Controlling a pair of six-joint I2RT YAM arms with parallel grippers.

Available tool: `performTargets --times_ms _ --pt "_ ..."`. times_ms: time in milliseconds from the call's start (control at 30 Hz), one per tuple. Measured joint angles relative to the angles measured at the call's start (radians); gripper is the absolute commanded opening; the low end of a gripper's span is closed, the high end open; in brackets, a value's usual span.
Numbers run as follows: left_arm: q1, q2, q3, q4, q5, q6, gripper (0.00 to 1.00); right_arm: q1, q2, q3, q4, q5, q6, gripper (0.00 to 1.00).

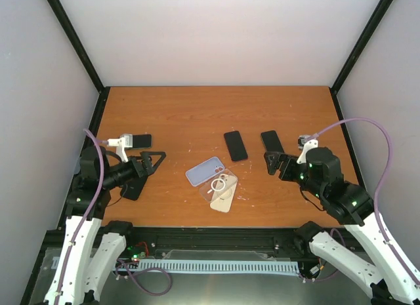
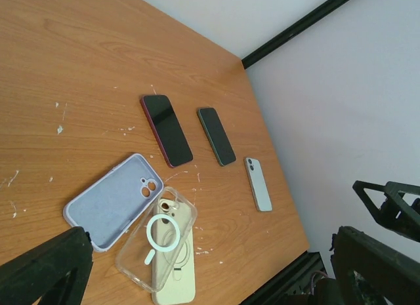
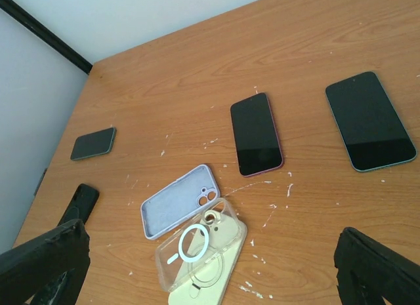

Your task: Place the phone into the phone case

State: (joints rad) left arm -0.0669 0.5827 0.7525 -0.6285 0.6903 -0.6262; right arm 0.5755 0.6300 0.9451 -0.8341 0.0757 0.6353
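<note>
Several phones lie flat on the wooden table. A red-edged phone (image 1: 235,145) (image 3: 256,133) is face up at the centre, and a green-edged phone (image 1: 272,142) (image 3: 369,121) lies just right of it. A pale phone (image 2: 258,183) lies face down further right. A dark phone (image 1: 139,141) (image 3: 93,143) rests at the left. A lavender phone case (image 1: 205,171) (image 2: 115,200) lies hollow side up. A clear case (image 1: 220,184) (image 3: 197,252) overlaps a cream case (image 1: 224,199). My left gripper (image 1: 146,172) (image 2: 210,279) and right gripper (image 1: 279,164) (image 3: 210,285) are open, empty, either side of the cases.
Black frame posts (image 1: 75,39) and white walls enclose the table on three sides. White scuffs (image 3: 262,187) mark the wood around the cases. The table's front edge (image 1: 216,227) runs just in front of the cream case, with the arm bases below it.
</note>
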Motion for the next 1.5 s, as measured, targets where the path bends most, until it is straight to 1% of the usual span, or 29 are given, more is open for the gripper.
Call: performTargets --times_ms 200,333,500,733,1000,1100,1233,1367,1500 --pt "0.002 -0.004 0.0 0.009 -0.023 -0.001 0.99 -0.004 0.033 0.0 0.016 0.008 0.002 1.0" --pt "0.005 0.011 0.0 0.009 -0.098 -0.011 0.99 -0.005 0.047 -0.001 0.026 0.014 0.002 1.0" --pt "0.005 0.105 0.002 0.005 -0.267 -0.047 0.99 -0.005 0.053 -0.02 0.041 0.014 0.009 1.0" --pt "0.016 0.248 -0.007 0.0 -0.598 -0.158 0.99 -0.005 0.04 -0.035 0.051 0.013 0.012 1.0" --pt "0.152 0.416 -0.087 0.035 -0.812 -0.274 0.99 -0.006 0.023 -0.067 0.094 -0.037 0.017 1.0" --pt "0.19 0.517 -0.106 0.05 -0.84 -0.307 0.99 -0.006 0.041 -0.079 0.098 -0.055 0.019 1.0" --pt "0.201 0.611 -0.123 0.101 -0.828 -0.329 0.99 -0.006 0.065 -0.085 0.097 -0.062 0.024 1.0" --pt "0.201 0.633 -0.156 0.143 -0.807 -0.328 0.99 -0.006 0.07 -0.111 0.104 -0.069 0.064 0.99" --pt "0.202 0.634 -0.19 0.171 -0.776 -0.325 1.0 -0.006 0.071 -0.197 0.142 -0.116 0.111 0.98"
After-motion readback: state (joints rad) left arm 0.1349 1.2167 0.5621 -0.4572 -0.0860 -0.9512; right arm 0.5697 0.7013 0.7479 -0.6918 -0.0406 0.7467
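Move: The black case lies about 16 cm to the left hand's left, 4 cm ahead and some 26 cm below. A teal-edged phone lies at the same level, about 20 cm farther out than the black case. From the right hand the clear case is about 15 cm left, 3 cm ahead and 27 cm down. At its height, the gold phone lies 12 cm left and 1 cm back of that hand, and the lilac case 20 cm left and 9 cm ahead. Down some 23 cm and left about 17, with a little forward early on, the left hand swoops over to the black case, turning counter-clockwise and tipping until its wide-open fingers point steeply down, still a few centimetres above it. The right hand nearly hovers, then late on sinks about 7 cm in all while easing left towards the clear case, fingers open. ##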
